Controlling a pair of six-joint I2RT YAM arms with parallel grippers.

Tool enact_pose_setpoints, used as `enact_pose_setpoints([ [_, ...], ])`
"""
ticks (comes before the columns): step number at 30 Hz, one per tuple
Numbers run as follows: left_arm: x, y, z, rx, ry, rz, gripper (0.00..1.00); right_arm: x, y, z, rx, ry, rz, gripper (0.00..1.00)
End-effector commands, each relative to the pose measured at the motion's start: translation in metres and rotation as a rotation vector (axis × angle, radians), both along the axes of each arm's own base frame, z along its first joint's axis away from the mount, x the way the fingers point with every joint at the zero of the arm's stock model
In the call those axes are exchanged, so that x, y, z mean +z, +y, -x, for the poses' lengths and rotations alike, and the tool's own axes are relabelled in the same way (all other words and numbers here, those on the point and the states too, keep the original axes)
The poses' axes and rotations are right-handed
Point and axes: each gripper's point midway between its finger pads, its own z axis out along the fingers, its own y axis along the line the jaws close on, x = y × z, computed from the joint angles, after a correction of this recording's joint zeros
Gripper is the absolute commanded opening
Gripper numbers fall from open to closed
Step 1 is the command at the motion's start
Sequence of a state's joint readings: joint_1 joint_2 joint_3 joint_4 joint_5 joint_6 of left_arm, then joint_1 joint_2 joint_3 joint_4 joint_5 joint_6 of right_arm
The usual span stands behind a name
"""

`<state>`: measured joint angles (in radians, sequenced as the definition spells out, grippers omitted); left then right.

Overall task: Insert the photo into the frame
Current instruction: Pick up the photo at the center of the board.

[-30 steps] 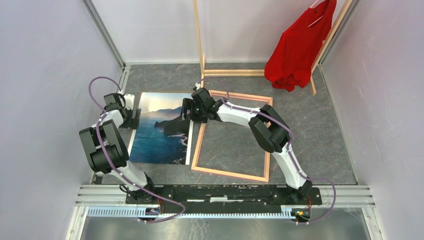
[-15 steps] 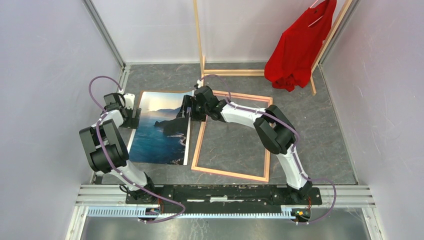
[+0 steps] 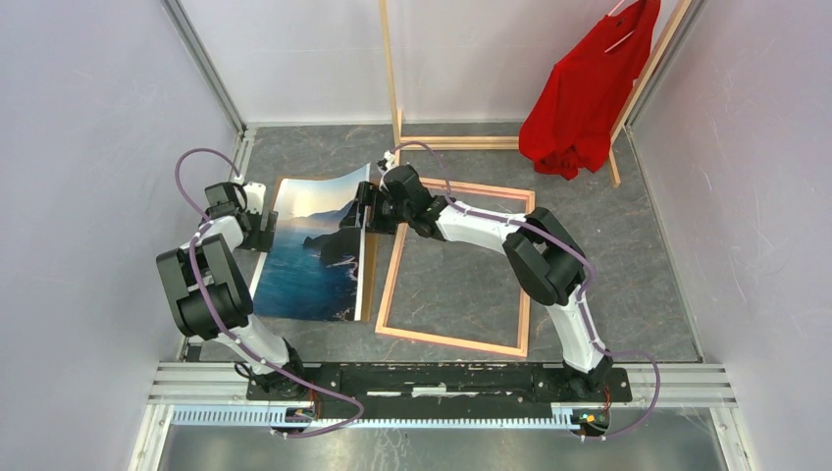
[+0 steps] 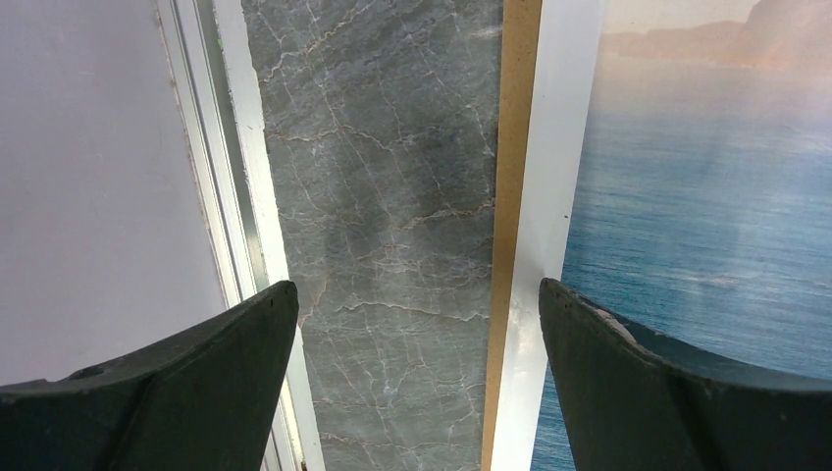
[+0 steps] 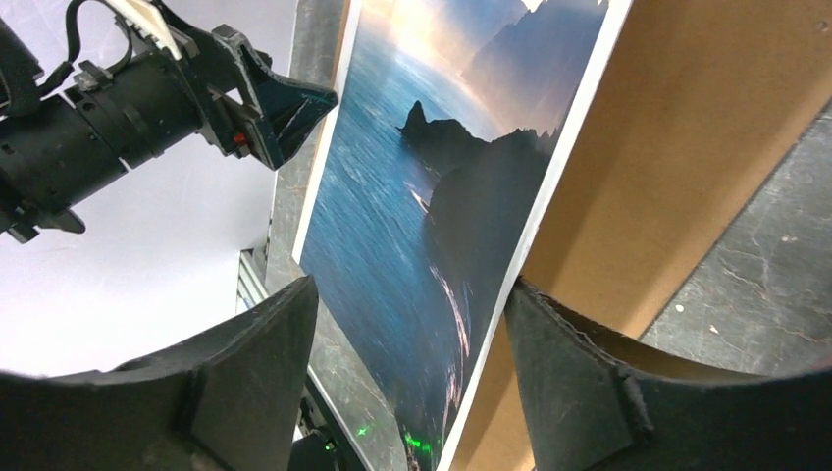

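Note:
The photo (image 3: pixel 312 260), a blue sea coast print on a brown board (image 5: pixel 687 128), lies left of the frame (image 3: pixel 456 340), with its right edge tilted up off the table. The frame is pale pink wood, flat, with the grey floor showing through it. My right gripper (image 3: pixel 365 218) straddles the raised right edge. In the right wrist view one finger (image 5: pixel 579 383) is behind the photo's raised edge, and the other stands apart from the picture side (image 5: pixel 412 226), so the jaws are open. My left gripper (image 3: pixel 263 231) is open at the photo's left border (image 4: pixel 549 196).
A red shirt (image 3: pixel 584 93) hangs on a bare-wood clothes rack (image 3: pixel 392 88) at the back. Pale walls close in on both sides, and the left wall's metal rail (image 4: pixel 231 177) runs right beside my left gripper. The arms' base rail (image 3: pixel 442 378) runs along the near edge.
The photo's right edge has risen off the table as my right gripper moved slightly back and up with it, its jaws narrowing a little. The left arm has stayed put.

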<state>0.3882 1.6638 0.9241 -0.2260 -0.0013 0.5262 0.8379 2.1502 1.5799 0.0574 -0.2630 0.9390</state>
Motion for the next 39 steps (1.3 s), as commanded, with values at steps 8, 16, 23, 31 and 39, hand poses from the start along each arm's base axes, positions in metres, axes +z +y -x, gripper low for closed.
enact_pose_setpoints([
  [8, -0.032, -0.018, 0.024, -0.064, 0.130, 0.047, 0.99, 0.017, 0.014, -0.003, 0.042, -0.054, -0.063, 0.28],
  [16, -0.014, -0.009, 0.017, -0.044, 0.114, 0.036, 1.00, 0.072, -0.027, -0.006, 0.045, -0.243, 0.005, 0.00],
  [23, 0.005, -0.003, 0.009, -0.007, 0.082, 0.054, 1.00, 0.125, -0.120, -0.004, -0.001, -0.435, 0.169, 0.00],
  [31, 0.010, -0.007, 0.011, -0.014, 0.078, 0.066, 1.00, 0.174, -0.311, 0.001, -0.258, -0.504, 0.591, 0.00],
  [39, 0.008, -0.012, 0.012, -0.020, 0.078, 0.090, 1.00, 0.271, -0.418, 0.038, -0.536, -0.626, 0.897, 0.00],
])
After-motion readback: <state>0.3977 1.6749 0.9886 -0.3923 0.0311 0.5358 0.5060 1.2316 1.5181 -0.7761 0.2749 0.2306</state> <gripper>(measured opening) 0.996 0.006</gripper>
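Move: The photo lies beneath and to the left of the right hand: its already lifted right edge stands between that hand's open fingers, its middle about 13 cm left, 9 cm back and 6 cm lower. The brown board under it centres some 12 cm left, 9 cm back and 10 cm down; the frame's middle is about 21 cm right, 13 cm back and 10 cm down. From the left hand, the photo's middle is about 17 cm right, 5 cm back and nearly level. The right fingers shut on the photo's raised edge and pinch it while the hand dips about 1.5 cm; then they sweep the photo off the board, some 36 cm right and over 20 cm up, high over the frame towards its right side, speeding up on the way. The wrist turns roughly 55 degrees, bringing the left-pointing fingers steeply downward. The left hand, open at the photo's left edge, eases back about 1.5 cm and tilts slightly. ##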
